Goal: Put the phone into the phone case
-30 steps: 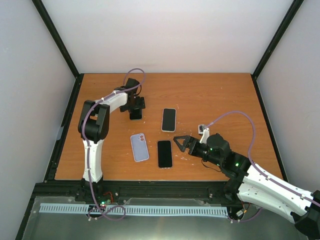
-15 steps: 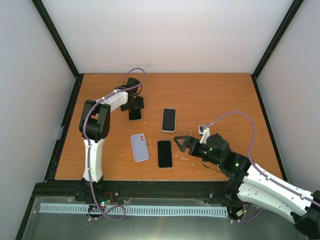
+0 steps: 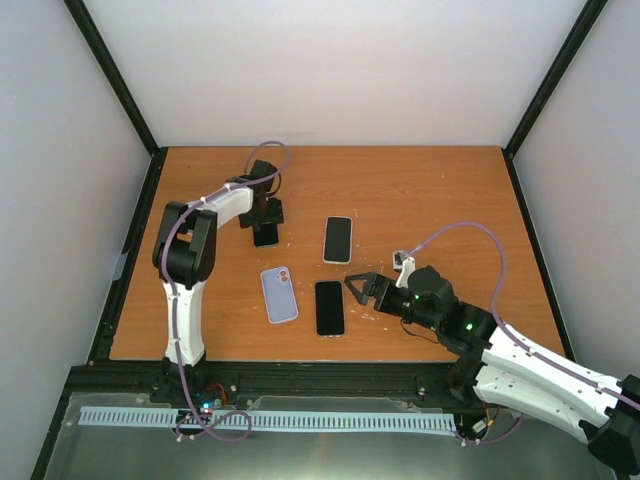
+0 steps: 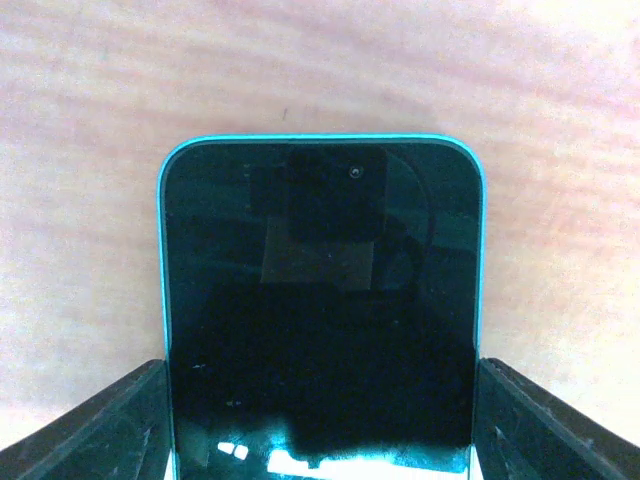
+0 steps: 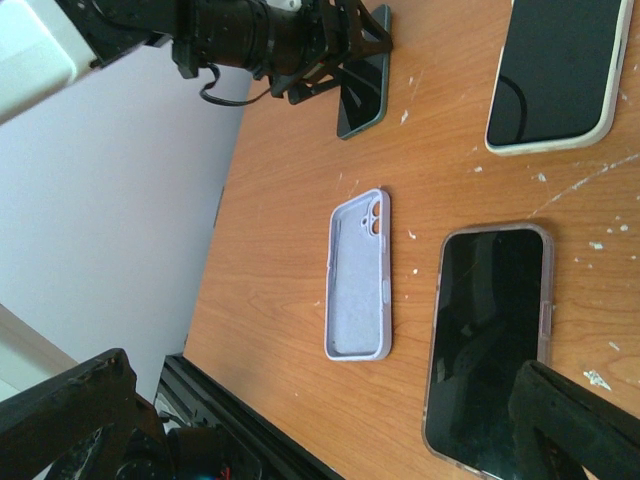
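Note:
A dark-screened phone with a teal rim lies flat at the far left of the table. My left gripper stands over it. In the left wrist view the phone fills the span between the fingers, which rest against its two long edges; my left gripper is shut on it. The lilac phone case lies open side up nearer the front, also seen in the right wrist view. My right gripper hovers open to the right of the case, holding nothing.
A black phone in a pinkish case lies just right of the lilac case. A phone with a cream rim lies further back at the middle. The table's front edge and black rail run close below the case.
The left jaws have closed in from wide open onto the teal phone's sides. The right gripper has barely moved and stays open.

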Robot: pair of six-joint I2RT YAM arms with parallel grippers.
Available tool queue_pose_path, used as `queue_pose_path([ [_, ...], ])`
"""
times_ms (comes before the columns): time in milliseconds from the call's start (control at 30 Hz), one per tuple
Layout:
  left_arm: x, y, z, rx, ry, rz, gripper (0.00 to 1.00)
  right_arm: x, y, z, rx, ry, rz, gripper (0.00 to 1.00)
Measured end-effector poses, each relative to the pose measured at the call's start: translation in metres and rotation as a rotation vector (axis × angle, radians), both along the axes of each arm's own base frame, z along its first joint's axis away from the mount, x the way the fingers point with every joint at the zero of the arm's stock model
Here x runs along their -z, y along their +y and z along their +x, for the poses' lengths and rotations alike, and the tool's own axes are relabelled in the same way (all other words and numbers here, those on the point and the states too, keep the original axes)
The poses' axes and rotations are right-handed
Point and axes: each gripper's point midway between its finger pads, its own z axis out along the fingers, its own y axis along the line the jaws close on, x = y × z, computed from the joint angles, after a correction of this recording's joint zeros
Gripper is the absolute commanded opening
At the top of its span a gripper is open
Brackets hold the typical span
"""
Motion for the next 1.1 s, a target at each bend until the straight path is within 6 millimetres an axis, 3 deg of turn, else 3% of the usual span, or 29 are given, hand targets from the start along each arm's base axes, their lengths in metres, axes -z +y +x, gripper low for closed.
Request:
queue_pose_path([
  [267,-0.002,0.001,-0.047,-0.005,0.067,-0.062,0.68,0.025,0.012,-0.001,-0.054,0.062,-0.078,0.91],
  [433,-0.007,0.002,-0.068,-0.019,0.085,-0.096,0.67,0.026,0.024,0.005,-0.088,0.06,-0.115,0.79],
  [800,-0.065,-0.018,-0.097,-0.011,-0.031,-0.321,0.65,0.051,0.048,0.015,-0.137,0.092,-0.158,0.57],
  [1100,-0.082,-0.039,-0.148,0.022,-0.033,-0.552,0.65,0.051,0.089,0.034,-0.166,0.085,-0.143,0.5],
])
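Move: The left hand already grips the phone close to the table; the open phone case lies about 21 cm back and 6 cm to its right, at nearly the same height. A black phone lies about 25 cm back and 19 cm right of the left hand, a white-rimmed phone some 5 cm back and 21 cm right. From the right hand, the case is roughly 10 cm ahead, 19 cm left and 18 cm below, with the black phone 7 cm ahead, 6 cm left. Keep the left grip and draw the phone back low over the table for some 7 cm, then lift it about 8 cm while going on back and a little right towards the case, rolling its left edge down some 30 degrees. Meanwhile bring the empty right gripper left and down, slightly forward, towards the case, closing its fingers to about half. ##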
